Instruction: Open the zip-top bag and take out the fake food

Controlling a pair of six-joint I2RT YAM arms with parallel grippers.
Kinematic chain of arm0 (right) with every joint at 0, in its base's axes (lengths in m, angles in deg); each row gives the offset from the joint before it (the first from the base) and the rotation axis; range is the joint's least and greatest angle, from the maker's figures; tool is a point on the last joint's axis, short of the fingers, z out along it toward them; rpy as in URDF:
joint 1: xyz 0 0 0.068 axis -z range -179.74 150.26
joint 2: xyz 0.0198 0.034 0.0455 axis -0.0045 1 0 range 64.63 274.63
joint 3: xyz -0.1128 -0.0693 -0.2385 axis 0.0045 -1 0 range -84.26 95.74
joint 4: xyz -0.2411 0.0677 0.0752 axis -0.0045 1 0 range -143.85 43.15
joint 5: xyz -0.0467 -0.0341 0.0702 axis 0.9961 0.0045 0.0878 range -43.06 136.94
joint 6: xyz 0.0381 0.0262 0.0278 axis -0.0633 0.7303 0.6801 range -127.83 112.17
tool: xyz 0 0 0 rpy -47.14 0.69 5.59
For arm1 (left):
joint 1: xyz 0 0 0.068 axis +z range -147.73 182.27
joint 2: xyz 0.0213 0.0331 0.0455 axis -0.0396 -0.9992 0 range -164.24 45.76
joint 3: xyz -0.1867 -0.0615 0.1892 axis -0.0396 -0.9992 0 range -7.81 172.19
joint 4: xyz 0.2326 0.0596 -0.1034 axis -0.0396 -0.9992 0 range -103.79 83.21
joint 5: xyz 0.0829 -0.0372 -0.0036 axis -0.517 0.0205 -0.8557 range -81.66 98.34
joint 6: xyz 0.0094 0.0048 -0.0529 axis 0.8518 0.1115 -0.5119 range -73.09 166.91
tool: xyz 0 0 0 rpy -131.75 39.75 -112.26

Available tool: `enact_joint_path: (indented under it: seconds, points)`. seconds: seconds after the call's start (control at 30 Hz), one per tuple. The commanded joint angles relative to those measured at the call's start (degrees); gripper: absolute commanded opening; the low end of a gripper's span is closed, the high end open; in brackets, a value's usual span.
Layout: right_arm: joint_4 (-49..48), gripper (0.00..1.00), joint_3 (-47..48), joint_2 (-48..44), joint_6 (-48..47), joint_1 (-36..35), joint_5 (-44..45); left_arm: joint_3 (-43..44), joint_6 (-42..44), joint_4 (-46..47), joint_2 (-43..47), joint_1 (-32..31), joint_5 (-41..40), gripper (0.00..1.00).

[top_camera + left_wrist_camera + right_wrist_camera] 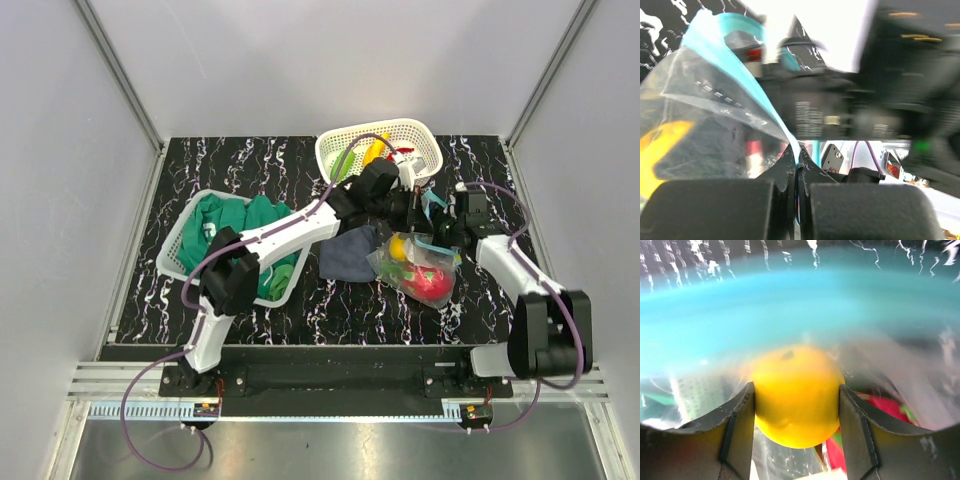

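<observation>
The zip-top bag lies right of centre, its teal zip strip raised at the mouth. Inside are a red-pink round fruit and green bits. My left gripper is shut on the bag's teal edge; in the left wrist view the jaws pinch the strip and clear plastic. My right gripper is at the bag's mouth, shut on a round yellow fake fruit, one finger on each side. The yellow fruit also shows in the top view. I cannot tell whether plastic lies between fingers and fruit.
A white basket at the back holds a yellow banana, a green vegetable and a red piece. A second white basket on the left holds green clothing. A dark blue folded cloth lies left of the bag.
</observation>
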Motion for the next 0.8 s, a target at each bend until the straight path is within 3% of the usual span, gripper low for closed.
enact_joint_path:
  seconds: [0.0,0.4,0.77]
  points:
    - [6.9,0.00,1.8,-9.0,-2.3,-0.1,3.1,-2.6,1.1,2.6,6.4,1.1,-2.0,0.00]
    - [24.3,0.00,10.8,-22.6,-9.4,-0.1,15.4,-8.8,1.6,3.4,10.4,1.2,-1.6,0.00]
    - [30.9,0.00,22.1,-24.7,-10.9,-0.1,14.8,-11.6,4.8,1.0,13.3,0.5,-3.8,0.00]
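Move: The right hand is inside the bag with the yellow fruit already gripped. The white basket for the food lies about 25 cm ahead of it and 4 cm to its left. The red food is in the bag, some 6 cm back, 8 cm right and 5 cm lower; the grey cloth is 11 cm left and 3 cm ahead. From the left hand, which pinches the bag's rim, the fruit is roughly 12 cm below, 3 cm ahead and 1 cm left. Still gripping the yellow fruit between its fingers, the right hand draws it some 14 cm up towards the bag's mouth, also easing back and right about 5 cm each and turning roughly 20 degrees so its fingers point less to the left. The left hand keeps the rim pinched, shifting about 3.5 cm left while it rises a similar amount and sinks again. ##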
